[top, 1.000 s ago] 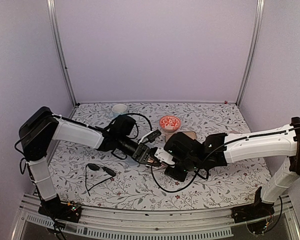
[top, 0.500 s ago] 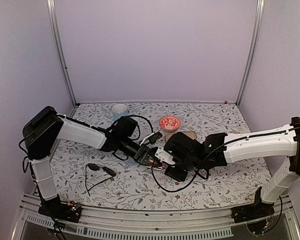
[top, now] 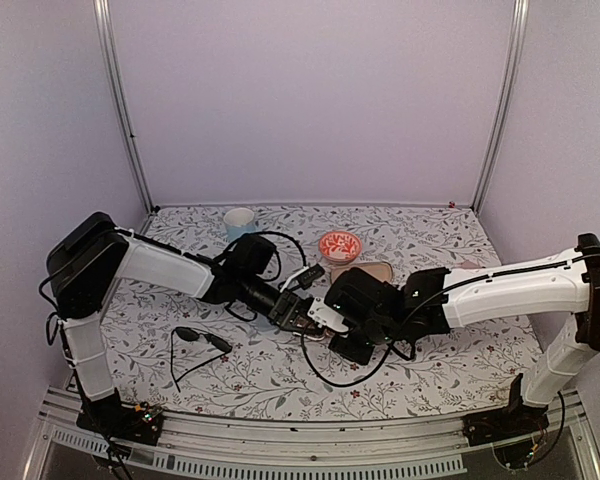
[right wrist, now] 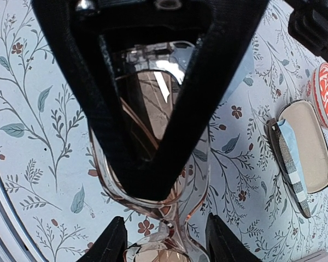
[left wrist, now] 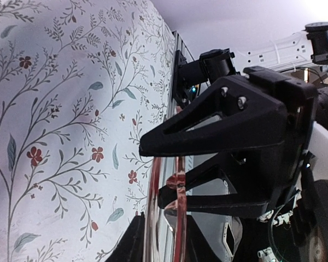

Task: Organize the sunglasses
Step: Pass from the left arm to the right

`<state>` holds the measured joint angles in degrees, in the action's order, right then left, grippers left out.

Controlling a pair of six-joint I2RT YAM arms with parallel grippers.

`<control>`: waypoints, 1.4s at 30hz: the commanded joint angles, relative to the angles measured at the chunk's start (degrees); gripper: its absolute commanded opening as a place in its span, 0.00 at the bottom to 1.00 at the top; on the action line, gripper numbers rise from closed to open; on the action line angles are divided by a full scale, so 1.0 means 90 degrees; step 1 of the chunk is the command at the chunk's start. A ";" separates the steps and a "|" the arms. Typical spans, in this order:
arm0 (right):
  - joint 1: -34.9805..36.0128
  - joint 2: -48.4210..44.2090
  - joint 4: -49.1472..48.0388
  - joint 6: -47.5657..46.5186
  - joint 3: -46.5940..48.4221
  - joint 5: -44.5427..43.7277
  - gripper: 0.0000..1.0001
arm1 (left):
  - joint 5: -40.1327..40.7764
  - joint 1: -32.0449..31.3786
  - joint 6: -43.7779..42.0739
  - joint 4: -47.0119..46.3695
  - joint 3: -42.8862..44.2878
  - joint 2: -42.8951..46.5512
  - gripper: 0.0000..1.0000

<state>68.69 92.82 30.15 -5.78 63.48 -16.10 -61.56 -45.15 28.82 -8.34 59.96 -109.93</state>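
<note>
The pink see-through sunglasses [top: 310, 318] hang above the table's middle between both grippers. My left gripper [top: 296, 316] is shut on them: in the left wrist view the thin pink frame [left wrist: 178, 218] is pinched between its fingertips [left wrist: 132, 245]. My right gripper [right wrist: 167, 243] faces it and straddles the frame at the bridge [right wrist: 172, 224]; the lens below fills the gap between its fingers [right wrist: 112, 243], so it is shut on the glasses. The black sunglasses [top: 202, 339] lie unfolded on the cloth to the left, away from both grippers.
An open brown case [top: 365, 270], also in the right wrist view [right wrist: 303, 147], lies behind the grippers. A red patterned bowl [top: 340, 244] sits beyond it. A pale cup [top: 239, 218] stands at the back left. Black cables trail under both arms.
The right gripper's jaws widened a little and came back in on the pink frame. Both arms hardly shifted. The black sunglasses have not moved.
</note>
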 commanded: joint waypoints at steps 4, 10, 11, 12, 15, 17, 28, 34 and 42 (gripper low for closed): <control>0.0015 0.0039 0.0051 0.0063 0.0070 -0.0391 0.31 | -0.0158 0.0043 -0.0049 -0.0086 0.0025 -0.0101 0.27; 0.0012 -0.0058 -0.0015 -0.0023 -0.0064 -0.0481 0.27 | -0.0212 0.0039 -0.0081 -0.0242 -0.0053 0.0009 0.44; 0.0019 -0.0080 -0.0024 -0.0037 -0.0085 -0.0502 0.27 | -0.0204 0.0047 -0.0100 -0.0250 -0.0065 0.0037 0.46; 0.0019 -0.0093 -0.0034 -0.0081 -0.0111 -0.0506 0.27 | -0.0196 0.0051 -0.0126 -0.0254 -0.0079 0.0057 0.48; 0.0016 -0.0149 -0.0059 -0.0212 -0.0209 -0.0560 0.26 | -0.0122 0.0078 -0.0168 -0.0267 -0.0144 0.0144 0.54; 0.0009 -0.0208 -0.0090 -0.0311 -0.0292 -0.0573 0.26 | -0.0006 0.0164 -0.0141 -0.0347 -0.0238 0.0259 0.57; -0.0898 -0.0703 -0.0710 -0.1282 -0.0548 -0.0684 0.25 | 0.0702 0.0910 0.0153 -0.1010 -0.0994 0.1262 0.60; -0.1799 -0.0500 -0.1264 -0.2530 -0.0403 -0.0534 0.22 | 0.1098 0.0944 0.0062 -0.0814 -0.1085 0.1502 0.60; -0.2826 -0.0048 -0.1934 -0.4186 -0.0218 -0.0269 0.22 | 0.1393 0.0954 -0.0089 -0.0576 -0.1153 0.1606 0.59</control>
<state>46.33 89.91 17.69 -33.50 59.66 -20.40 -50.94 -36.93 29.54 -14.66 50.35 -97.01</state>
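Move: The clear sunglasses span both grippers, their middle some 4 cm right of and 1 cm behind the left hand point. The open case lies about 17 cm ahead and 5 cm right of the right hand, 9 cm lower; from the left hand, about 15 cm ahead and 12 cm right. The red bowl stands roughly 9 cm beyond the case and 5 cm left of it. A pale blue cloth lies about 10 cm ahead and 7 cm left of the left hand. The left fingers open and let go of the sunglasses' left end while the right fingers keep their pinch on the other end. The left hand then backs off forward and left, about 5 cm each way, rising a little. The right hand, slow at first and then quick, carries the sunglasses some 14 cm forward and 9 cm right towards the case, its fingers tipping up to point more forward. ##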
